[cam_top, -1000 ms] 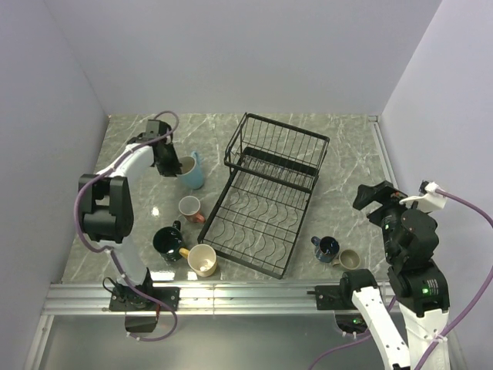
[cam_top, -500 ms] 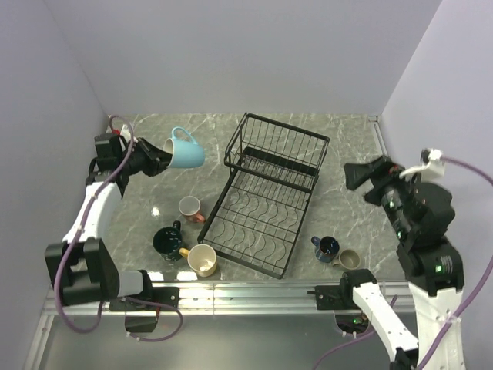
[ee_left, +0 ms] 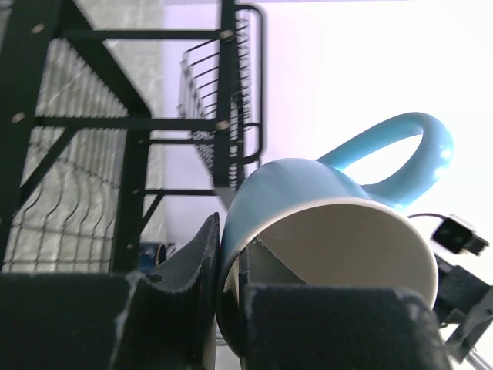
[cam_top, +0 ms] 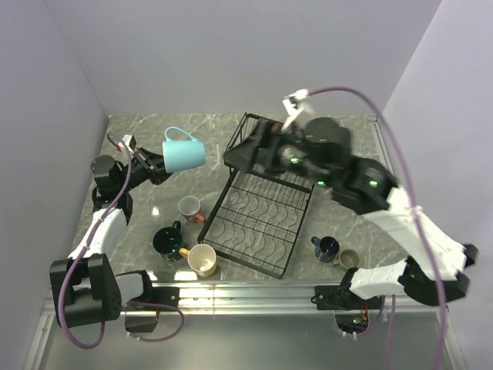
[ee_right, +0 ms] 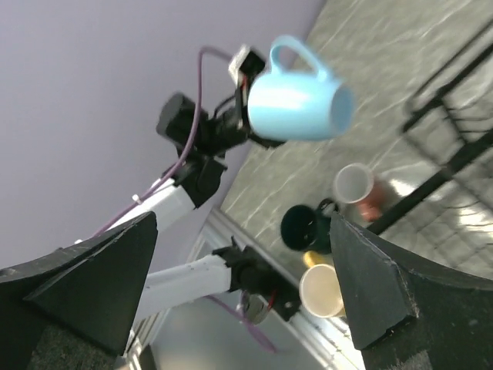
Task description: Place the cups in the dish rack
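Observation:
My left gripper (cam_top: 156, 166) is shut on the rim of the light blue cup (cam_top: 184, 152), which hangs on its side in the air left of the dish rack (cam_top: 241, 258). In the left wrist view one finger is inside the light blue cup (ee_left: 331, 220) and the other outside, at my left gripper (ee_left: 229, 270). My right gripper (cam_top: 240, 154) hovers wide open over the rack's raised back section and holds nothing. Through the right gripper (ee_right: 243, 220) I see the light blue cup (ee_right: 296, 100). On the table are a pink cup (cam_top: 189, 206), a dark teal cup (cam_top: 167, 241), a yellow-cream cup (cam_top: 202, 260), a navy cup (cam_top: 326, 247) and a beige cup (cam_top: 348, 259).
Walls close in the marble table on the left, back and right. An aluminium rail (cam_top: 246, 293) runs along the near edge. The right arm's purple cable (cam_top: 400, 166) arcs high over the rack's right side.
The left arm lifted the light blue cup off the table and turned it on its side. The right arm swung from the far right to above the rack's back section.

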Motion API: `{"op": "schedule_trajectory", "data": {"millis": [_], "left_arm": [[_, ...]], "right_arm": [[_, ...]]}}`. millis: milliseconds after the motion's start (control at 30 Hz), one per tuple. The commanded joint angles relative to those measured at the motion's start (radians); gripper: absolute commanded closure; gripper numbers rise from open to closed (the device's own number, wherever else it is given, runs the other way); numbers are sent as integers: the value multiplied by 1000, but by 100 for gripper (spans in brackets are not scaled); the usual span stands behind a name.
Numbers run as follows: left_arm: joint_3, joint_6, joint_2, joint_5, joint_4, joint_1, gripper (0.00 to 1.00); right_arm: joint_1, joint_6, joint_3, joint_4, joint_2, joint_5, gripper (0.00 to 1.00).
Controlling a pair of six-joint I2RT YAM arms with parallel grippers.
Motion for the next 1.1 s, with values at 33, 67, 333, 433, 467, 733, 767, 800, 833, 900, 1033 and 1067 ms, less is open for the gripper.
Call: {"op": "schedule_trajectory", "data": {"millis": [33,67,333,433,467,733,767,800,833,900,1033,1067], "left_arm": [[51,-148,-37,17,243,13,100],[43,-167,-38,10,275,13,100],[-111,-605,-34,-122,859,11,99],[-151,-684,-37,-190,951,9,99],[-154,-715,-40,-202,962,8,99],[-75,-755,-98,-256,881,-27,99],[-66,-743,-109,-254,826,-29,99],[-49,-737,-119,-250,801,-29,99],[-41,-731,-139,-244,777,-29,100],[-30,-721,-159,-248,726,-27,100],[-9,-700,-204,-254,642,-27,99],[5,-682,-208,-250,617,-29,99]], "right_arm": [[42,97,-86,142,20,-24,0],[42,115,-135,184,0,-31,0],[42,275,-327,471,-7,-153,0],[42,286,-313,565,22,-148,0],[42,287,-306,585,48,-148,0],[29,224,-126,637,216,-172,0],[29,220,-117,637,236,-171,0],[29,215,-109,651,240,-165,0],[28,212,-111,657,245,-165,0],[22,207,-114,666,250,-163,0],[16,209,-142,683,236,-142,0],[14,212,-149,697,233,-143,0]]}}
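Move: The blue cup, already pinched at its rim by the left fingers, has its middle about 5 cm right, 3 cm ahead of and 3 cm above the left hand. From the open right hand it lies some 17 cm left, 15 cm ahead and 17 cm below; that right gripper is roughly 23 cm right, 12 cm back and 19 cm above the left hand. The pink cup is on the table, 3 cm back, 4 cm right and 23 cm below the left hand. From the right hand, the rack's upper basket is about 19 cm ahead, 8 cm right and 30 cm below. The left hand keeps its pinch on the blue cup's rim and lifts it about 14 cm while drawing back some 5 cm, its fingers tipping up by roughly 30 degrees so that the cup's base comes to face the right gripper. The right hand, fingers staying wide open, travels left towards that base by about 13 cm, dipping first and climbing most of the way back, then easing slightly forward as it rolls left side up, and it ends just short of having the cup between its fingers. ##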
